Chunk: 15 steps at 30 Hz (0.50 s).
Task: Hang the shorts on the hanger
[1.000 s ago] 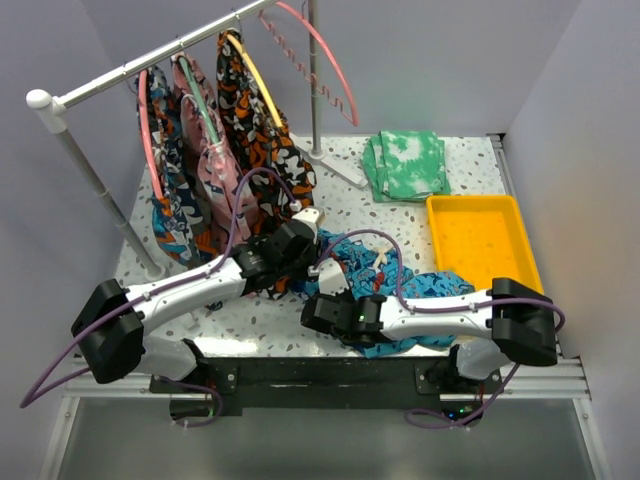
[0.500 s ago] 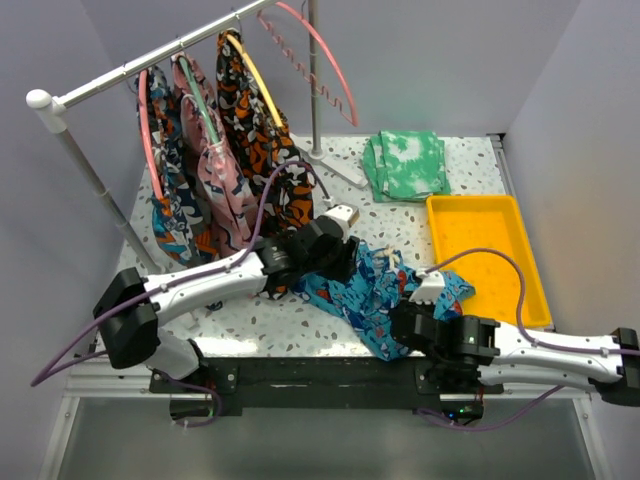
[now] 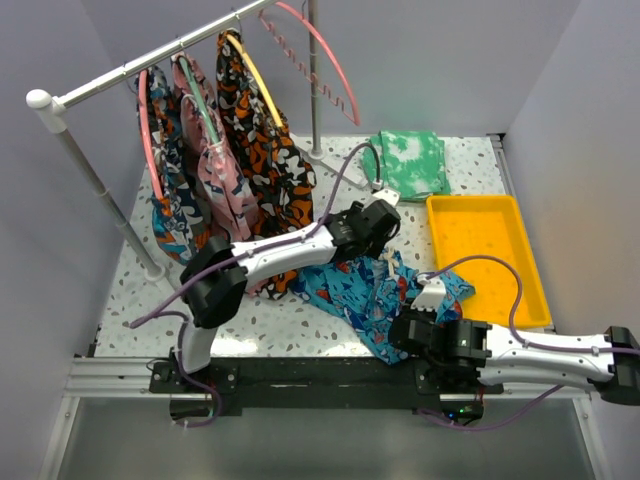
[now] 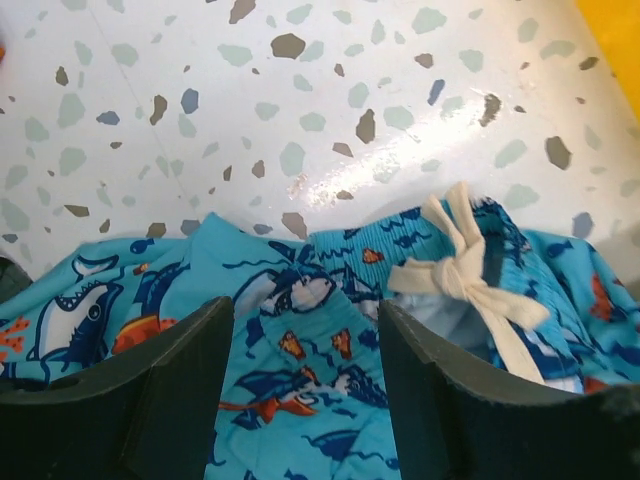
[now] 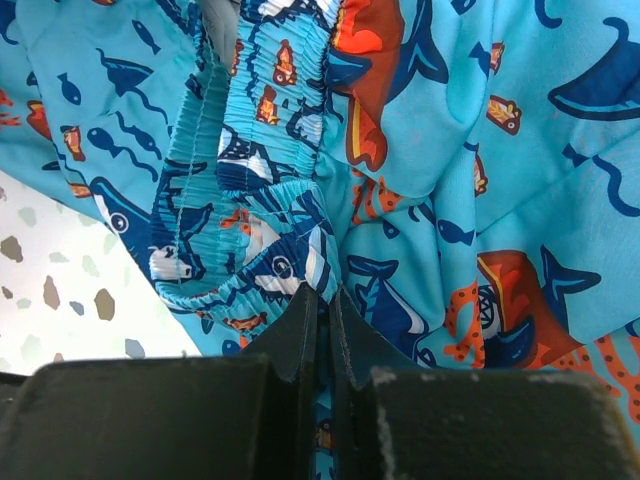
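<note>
The turquoise shark-print shorts (image 3: 365,290) lie crumpled on the speckled table (image 3: 270,315) near the front middle. My left gripper (image 3: 373,248) is open and hovers over their far edge. In the left wrist view the fabric (image 4: 300,370) lies between and below the open jaws (image 4: 305,325), with the white drawstring knot (image 4: 462,272) to the right. My right gripper (image 3: 400,335) is shut on the shorts at their near edge. The right wrist view shows its jaws (image 5: 322,292) pinching the elastic waistband (image 5: 255,150). The coral-pink hanger (image 3: 330,55) hangs empty on the rail's far end.
A white rail (image 3: 130,70) on the left holds several patterned shorts (image 3: 235,160) on hangers, one yellow (image 3: 262,85) and one pale green (image 3: 200,100). A folded green tie-dye cloth (image 3: 410,165) lies at the back. An orange tray (image 3: 485,250) sits at the right.
My left gripper has swung right and farther back, to the drawstring side of the shorts. My right arm drew back to the right front with the waistband, then stayed put.
</note>
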{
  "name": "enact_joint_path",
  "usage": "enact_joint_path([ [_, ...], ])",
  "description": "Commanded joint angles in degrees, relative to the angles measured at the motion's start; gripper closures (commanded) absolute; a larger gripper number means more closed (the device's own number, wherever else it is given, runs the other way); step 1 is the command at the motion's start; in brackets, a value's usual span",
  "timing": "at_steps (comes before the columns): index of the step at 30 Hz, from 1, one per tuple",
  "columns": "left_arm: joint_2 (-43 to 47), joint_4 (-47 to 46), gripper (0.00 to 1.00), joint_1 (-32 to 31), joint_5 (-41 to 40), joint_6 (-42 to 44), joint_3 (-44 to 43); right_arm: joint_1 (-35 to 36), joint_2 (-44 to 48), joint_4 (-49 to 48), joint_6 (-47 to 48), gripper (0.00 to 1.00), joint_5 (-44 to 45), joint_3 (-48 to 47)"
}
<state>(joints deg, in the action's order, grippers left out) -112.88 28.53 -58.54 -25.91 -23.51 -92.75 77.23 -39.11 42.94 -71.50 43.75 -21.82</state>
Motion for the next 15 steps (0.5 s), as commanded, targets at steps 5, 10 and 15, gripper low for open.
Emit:
enact_joint_path([
  [5, -8.75, 6.0, 0.33, 0.18, -5.12, 5.66, -11.13, 0.11, 1.41, 0.74, -2.41, 1.0, 1.95, -1.99],
  [10, -11.65, 6.09, 0.33, 0.53, -2.39, 5.75, -10.79, 0.11, 2.46, 3.11, -2.67, 1.0, 2.92, -2.87],
  [15, -12.54, 6.09, 0.42, 1.06, 0.25, 5.75, -9.65, 0.11, 2.37, 3.91, -2.85, 1.0, 3.1, -3.31],
])
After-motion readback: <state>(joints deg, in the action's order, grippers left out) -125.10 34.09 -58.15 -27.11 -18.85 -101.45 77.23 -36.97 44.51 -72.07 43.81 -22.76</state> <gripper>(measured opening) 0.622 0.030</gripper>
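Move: The edge of the blue shorts' waistband lies below the open left hand, about 8 cm down and 1 cm ahead. The cream drawstring knot is some 4 cm to that hand's right, 3 cm back, and the folded green shorts about 15 cm ahead, 5 cm right. The yellow tray's middle is some 22 cm right, 5 cm back. From the right hand, that waistband edge lies about 14 cm ahead and 4 cm left. Mostly straight down, with a short nudge forward at first, the left hand sinks about 6 cm towards the waistband edge of the blue shorts, rolling some 10 degrees so that its left side lifts; its fingers stay well open, astride the fold beside the knot. The right hand keeps its shut pinch on the cloth nearer the base, easing up barely a centimetre. ##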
